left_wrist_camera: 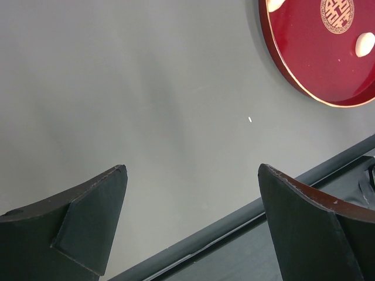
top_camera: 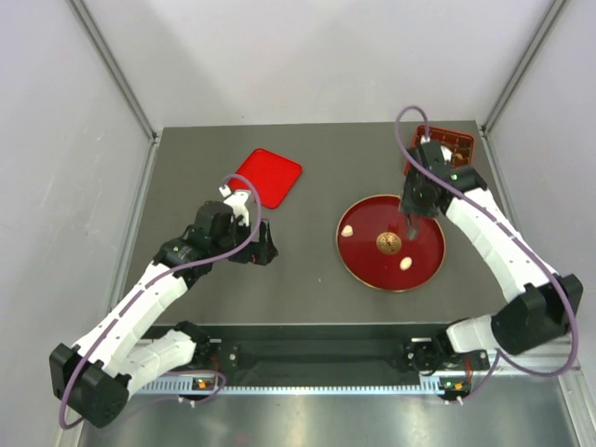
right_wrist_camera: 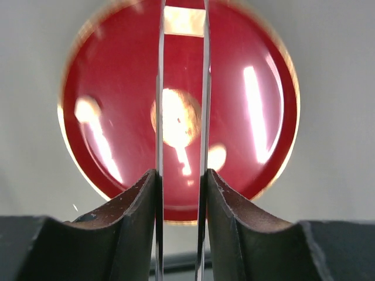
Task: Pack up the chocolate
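Note:
Two small cream pieces of chocolate lie on the round red plate, one at its left rim and one near its front. My right gripper hangs over the plate, shut on thin grey metal tongs. The tongs' two blades hold a pale cream piece between their tips. Under them the plate shows blurred, with one pale piece just right of the blades. My left gripper hangs above the table left of the plate, open and empty. Both pieces also show in its view.
A red-brown box stands at the back right corner behind the right arm. A flat red square lid lies at the back left. A gold round emblem marks the plate's middle. A dark rail runs along the near table edge.

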`<state>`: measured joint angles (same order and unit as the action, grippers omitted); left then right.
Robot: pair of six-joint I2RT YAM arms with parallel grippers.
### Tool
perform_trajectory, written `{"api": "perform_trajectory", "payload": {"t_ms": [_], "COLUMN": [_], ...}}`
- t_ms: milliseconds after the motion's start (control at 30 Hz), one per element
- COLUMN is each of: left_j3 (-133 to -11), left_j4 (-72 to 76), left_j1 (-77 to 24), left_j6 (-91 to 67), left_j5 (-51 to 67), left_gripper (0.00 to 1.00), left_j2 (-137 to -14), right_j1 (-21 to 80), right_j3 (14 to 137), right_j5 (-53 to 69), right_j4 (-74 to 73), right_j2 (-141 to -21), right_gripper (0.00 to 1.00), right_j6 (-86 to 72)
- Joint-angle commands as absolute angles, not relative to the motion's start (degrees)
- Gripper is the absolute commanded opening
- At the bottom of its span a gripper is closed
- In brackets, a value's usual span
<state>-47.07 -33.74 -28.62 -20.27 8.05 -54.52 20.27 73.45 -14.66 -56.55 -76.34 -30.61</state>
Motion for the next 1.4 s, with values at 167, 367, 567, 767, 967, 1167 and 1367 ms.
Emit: {"api": "perform_trajectory", "payload": {"t_ms": [167, 367, 567, 767, 967, 1167, 1367], "left_j3": [-47.0, -47.0, -47.1, -47.1, -47.2, -47.2, -47.2], "left_j4": [-33.4, -33.5, -33.5, -33.5, -33.5, -33.5, -33.7], "left_j1": [-28.9, -28.9, -28.9, -28.9, -28.9, -28.9, -28.9], "left_j6": [-20.2, -20.2, -20.1, -20.0, -20.0, -20.0, -20.0], "left_j5": [7.8, 7.5, 8.0, 8.1, 8.1, 8.0, 7.8], "left_gripper": [0.98, 0.99, 0.99, 0.99, 0.99, 0.99, 0.99], "left_j2": [-55.3, -55.5, -55.9, -56.1, -56.3, -56.3, -56.4], "right_j1": [15.9, 11.8, 7.8, 5.9, 5.4, 5.1, 4.8], "right_j3": [93.8, 102.3, 105.5, 105.2, 105.0, 104.9, 104.9], "right_j5": [-19.7, -20.0, -17.1, -14.3, -13.1, -13.4, -13.3], "right_j4": [-49.6, -47.5, -45.1, -43.2, -40.6, -39.8, -38.9], "right_j2": [-90.8, -98.9, -103.6, -106.0, -107.7, -109.3, -110.5], "right_gripper": [0.36, 0.35, 0.36, 0.36, 0.36, 0.36, 0.38], "right_j6": [-23.2, -22.1, -21.0, -19.9, -19.2, -19.2, -19.0]}}
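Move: The box lies about 33 cm ahead of my right hand, 15 cm to its right and 17 cm below; the red plate's middle is only some 2 cm ahead and 3 cm left. On the plate, one white chocolate sits 4 cm back and 1 cm right of my right hand, the other 6 cm ahead and 15 cm left. From my left hand, the box is roughly 40 cm ahead and 52 cm right. I keep the pale chocolate pinched in the tongs and swing my right hand quickly forward, about 20 cm, away from the plate towards the near left part of the box. I rise some 4 cm at first, then slow, drift 6 cm right and sink about 6 cm, the fingers tipping a little more forward. ##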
